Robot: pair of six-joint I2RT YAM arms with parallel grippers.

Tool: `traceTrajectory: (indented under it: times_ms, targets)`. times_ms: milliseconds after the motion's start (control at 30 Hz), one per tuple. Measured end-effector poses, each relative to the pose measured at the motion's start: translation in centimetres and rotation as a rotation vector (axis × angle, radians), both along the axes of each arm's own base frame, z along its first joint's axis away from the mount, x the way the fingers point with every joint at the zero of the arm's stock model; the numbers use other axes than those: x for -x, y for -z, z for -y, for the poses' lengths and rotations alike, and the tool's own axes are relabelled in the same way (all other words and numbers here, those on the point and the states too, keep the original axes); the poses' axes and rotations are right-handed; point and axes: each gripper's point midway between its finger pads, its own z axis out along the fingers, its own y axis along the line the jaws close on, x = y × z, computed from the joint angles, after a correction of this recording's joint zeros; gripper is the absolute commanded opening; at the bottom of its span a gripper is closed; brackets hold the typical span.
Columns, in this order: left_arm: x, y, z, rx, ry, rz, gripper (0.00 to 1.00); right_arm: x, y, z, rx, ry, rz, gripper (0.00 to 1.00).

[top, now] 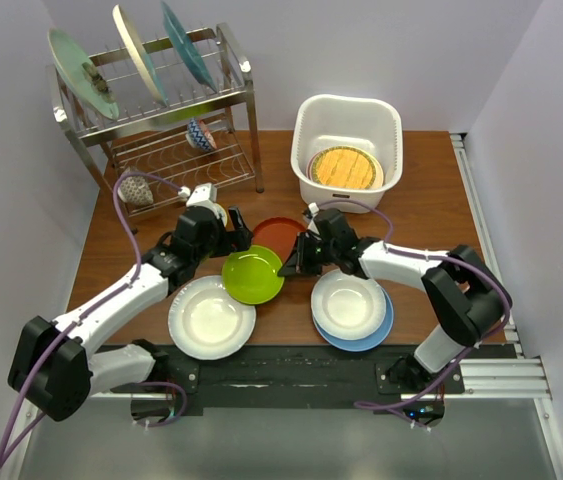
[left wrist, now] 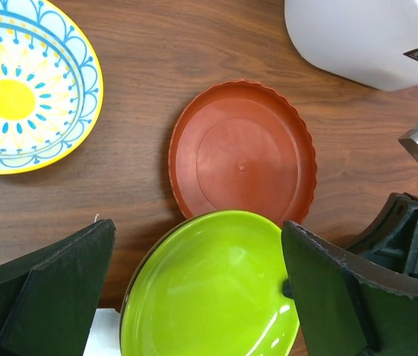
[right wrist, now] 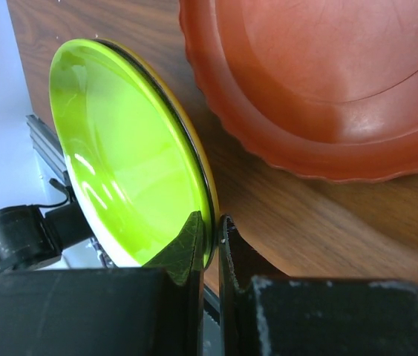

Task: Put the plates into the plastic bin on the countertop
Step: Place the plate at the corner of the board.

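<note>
A lime green plate [top: 252, 274] [left wrist: 209, 289] [right wrist: 119, 156] sits mid-table, between a white plate [top: 211, 317] and a brown plate [top: 279, 235] [left wrist: 242, 152] [right wrist: 327, 81]. My right gripper [top: 288, 263] [right wrist: 212, 222] is shut on the green plate's right rim. From the far-left side, my left gripper [top: 235, 240] [left wrist: 197, 289] straddles the green plate with its jaws wide open, gripping nothing. The white plastic bin [top: 306, 120] [left wrist: 364, 37] stands at the back with a yellow woven-look plate [top: 344, 168] inside. Another white plate [top: 349, 303] lies on a blue plate [top: 371, 338] at the front right.
A steel wire rack [top: 241, 110] at the back left holds three upright plates [top: 141, 50] and a patterned bowl [top: 199, 135] [left wrist: 15, 89]. A patterned plate with a yellow rim sits in front of it. Walls close in on both sides.
</note>
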Motion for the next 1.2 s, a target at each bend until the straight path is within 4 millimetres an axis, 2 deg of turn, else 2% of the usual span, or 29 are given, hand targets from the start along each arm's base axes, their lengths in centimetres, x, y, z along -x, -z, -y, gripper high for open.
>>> traceTrajectory:
  times_ms: [167,267,367,467,500,600,633,700,967,1067,1200]
  targets:
    - [0.1,0.8,-0.1,-0.008,0.0,-0.016,0.99,0.6,-0.4,-0.9,0.017,-0.052,0.002,0.0]
    - [0.3,1.4,-0.2,-0.015,-0.001,-0.03,0.99,1.5,-0.5,-2.8,0.012,-0.12,0.001,0.0]
    - [0.4,1.7,-0.2,-0.019,-0.001,-0.037,0.99,3.1,0.4,-4.4,0.019,-0.185,-0.022,0.03]
    - [0.5,1.9,-0.3,-0.022,-0.001,-0.041,0.99,4.7,0.8,-5.4,0.012,-0.242,-0.048,0.11]
    - [0.5,1.9,-0.3,-0.022,-0.001,-0.041,0.99,5.0,0.9,-5.6,0.013,-0.252,-0.05,0.19]
    - [0.5,1.9,-0.3,-0.022,-0.001,-0.041,0.99,5.3,0.9,-5.8,0.012,-0.263,-0.05,0.35]
    - [0.5,1.9,-0.3,-0.022,-0.001,-0.041,0.99,5.2,0.8,-5.8,0.012,-0.261,-0.046,0.43]
    - [0.5,2.0,-0.3,-0.022,-0.001,-0.042,0.99,5.1,0.7,-5.6,0.017,-0.258,-0.037,0.5]
    - [0.5,2.0,-0.3,-0.022,-0.002,-0.042,0.99,3.7,-1.4,-4.2,0.064,-0.192,0.054,0.59]
    - [0.5,2.0,-0.3,-0.023,-0.001,-0.042,0.99,2.2,-2.4,-2.9,0.091,-0.138,0.1,0.59]
    - [0.5,2.0,-0.3,-0.022,-0.001,-0.042,0.99,-1.2,-2.7,-0.1,0.138,-0.028,0.138,0.6]
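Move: The right gripper still holds the green plate by its right rim. The large white plate it goes to has its middle roughly 14 cm to the left, 10 cm back and 4 cm below. Around this hand, the red plate lies about 5 cm ahead and 1 cm left, and the right-hand white plate some 8 cm back and 15 cm right, both a few centimetres lower. From the open left gripper, the large white plate is about 18 cm back, 7 cm left and 11 cm down. Swing the right gripper left and back about 8 cm, turning it some 15 degrees counter-clockwise and sinking slightly, to bring the green plate over the large white one. Open the fingers there to let go of its rim, then lift the hand and pull away forward and right towards the red plate. Meanwhile sink the open, empty left gripper about 2 cm. ##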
